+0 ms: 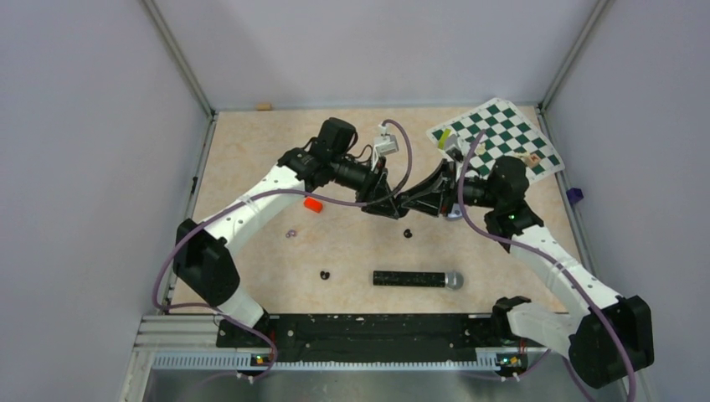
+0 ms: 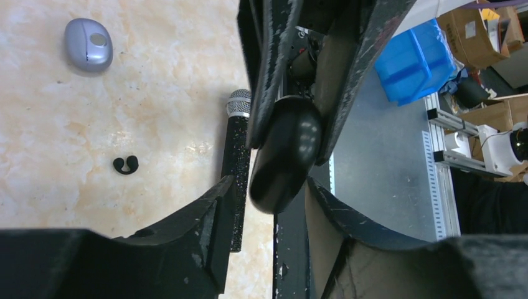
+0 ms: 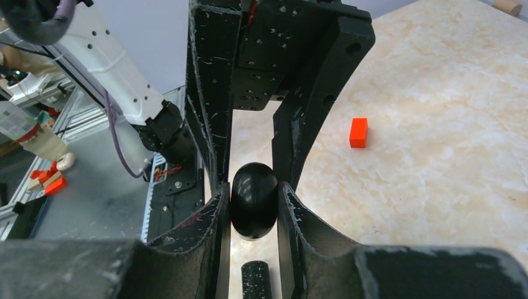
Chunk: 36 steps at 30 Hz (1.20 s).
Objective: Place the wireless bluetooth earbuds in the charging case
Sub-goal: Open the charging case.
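The charging case (image 3: 254, 202), a glossy black oval pod, hangs above the table with my right gripper (image 3: 254, 190) shut on its sides. In the left wrist view the case (image 2: 286, 149) points its lower end down between the jaws of my left gripper (image 2: 272, 190). Those jaws stand narrowly open around that end, and a thin slit shows on one side. From above, both grippers meet nose to nose (image 1: 402, 203) over the table's middle. Two wireless bluetooth earbuds lie loose on the table, one (image 1: 408, 233) just in front of the grippers and one (image 1: 325, 274) nearer the left arm.
A long black microphone (image 1: 417, 279) lies near the front. A red block (image 1: 312, 204) and tiny purple rings (image 1: 290, 234) sit to the left. A green chessboard (image 1: 494, 138) with small pieces lies at the back right. A grey-blue rounded oblong device rests on the table.
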Each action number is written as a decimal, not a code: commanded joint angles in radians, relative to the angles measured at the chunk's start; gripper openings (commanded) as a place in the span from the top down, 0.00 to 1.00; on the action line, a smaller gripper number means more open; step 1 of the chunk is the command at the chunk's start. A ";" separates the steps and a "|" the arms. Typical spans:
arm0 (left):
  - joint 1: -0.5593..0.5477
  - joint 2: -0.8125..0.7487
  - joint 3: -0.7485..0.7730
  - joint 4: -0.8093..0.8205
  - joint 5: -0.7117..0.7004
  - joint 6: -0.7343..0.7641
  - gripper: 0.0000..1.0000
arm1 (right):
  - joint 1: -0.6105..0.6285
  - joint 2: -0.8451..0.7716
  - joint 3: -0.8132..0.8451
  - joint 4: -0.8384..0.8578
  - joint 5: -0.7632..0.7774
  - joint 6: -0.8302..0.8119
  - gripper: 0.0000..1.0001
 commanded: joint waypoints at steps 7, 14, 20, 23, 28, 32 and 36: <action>-0.013 0.009 0.080 -0.036 0.007 0.056 0.52 | -0.010 0.030 0.012 -0.020 -0.030 -0.082 0.86; -0.013 -0.003 0.069 -0.035 0.004 0.063 0.57 | -0.010 0.044 0.018 -0.036 -0.031 -0.090 0.86; -0.017 0.004 0.065 -0.029 0.005 0.060 0.74 | -0.009 0.052 0.014 -0.022 -0.027 -0.072 0.85; -0.023 0.006 0.065 -0.028 0.000 0.059 0.87 | -0.010 0.050 0.010 -0.005 -0.020 -0.058 0.85; -0.022 -0.006 0.068 -0.011 -0.024 0.043 1.00 | -0.032 0.026 0.001 0.052 0.022 0.008 0.59; -0.005 -0.030 0.058 0.029 -0.057 -0.006 1.00 | -0.087 -0.011 -0.008 0.114 0.072 0.099 0.32; 0.058 -0.067 0.003 0.175 -0.073 -0.167 1.00 | -0.137 -0.056 -0.045 0.201 0.131 0.172 0.26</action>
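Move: The charging case is already pinched in the right gripper, its middle about 1 cm left of the right hand point. From the left hand it lies some 2 cm to the right, level with the half-open fingers. Some 26 cm below the left hand, the black earbud lies about 3 cm right and 1 cm back, the purple earbud 11 cm ahead and straight on, and the grey oval gadget 17 cm right and 6 cm ahead. Lower the right gripper about 2 cm with the case still pinched, keeping the left gripper nearly in place, and close the left fingers until they pinch the case from its left side. Then open the right fingers wide and draw them forward and right off the case, about 4 cm, rising some 2 cm and turning roughly 10 degrees clockwise. ##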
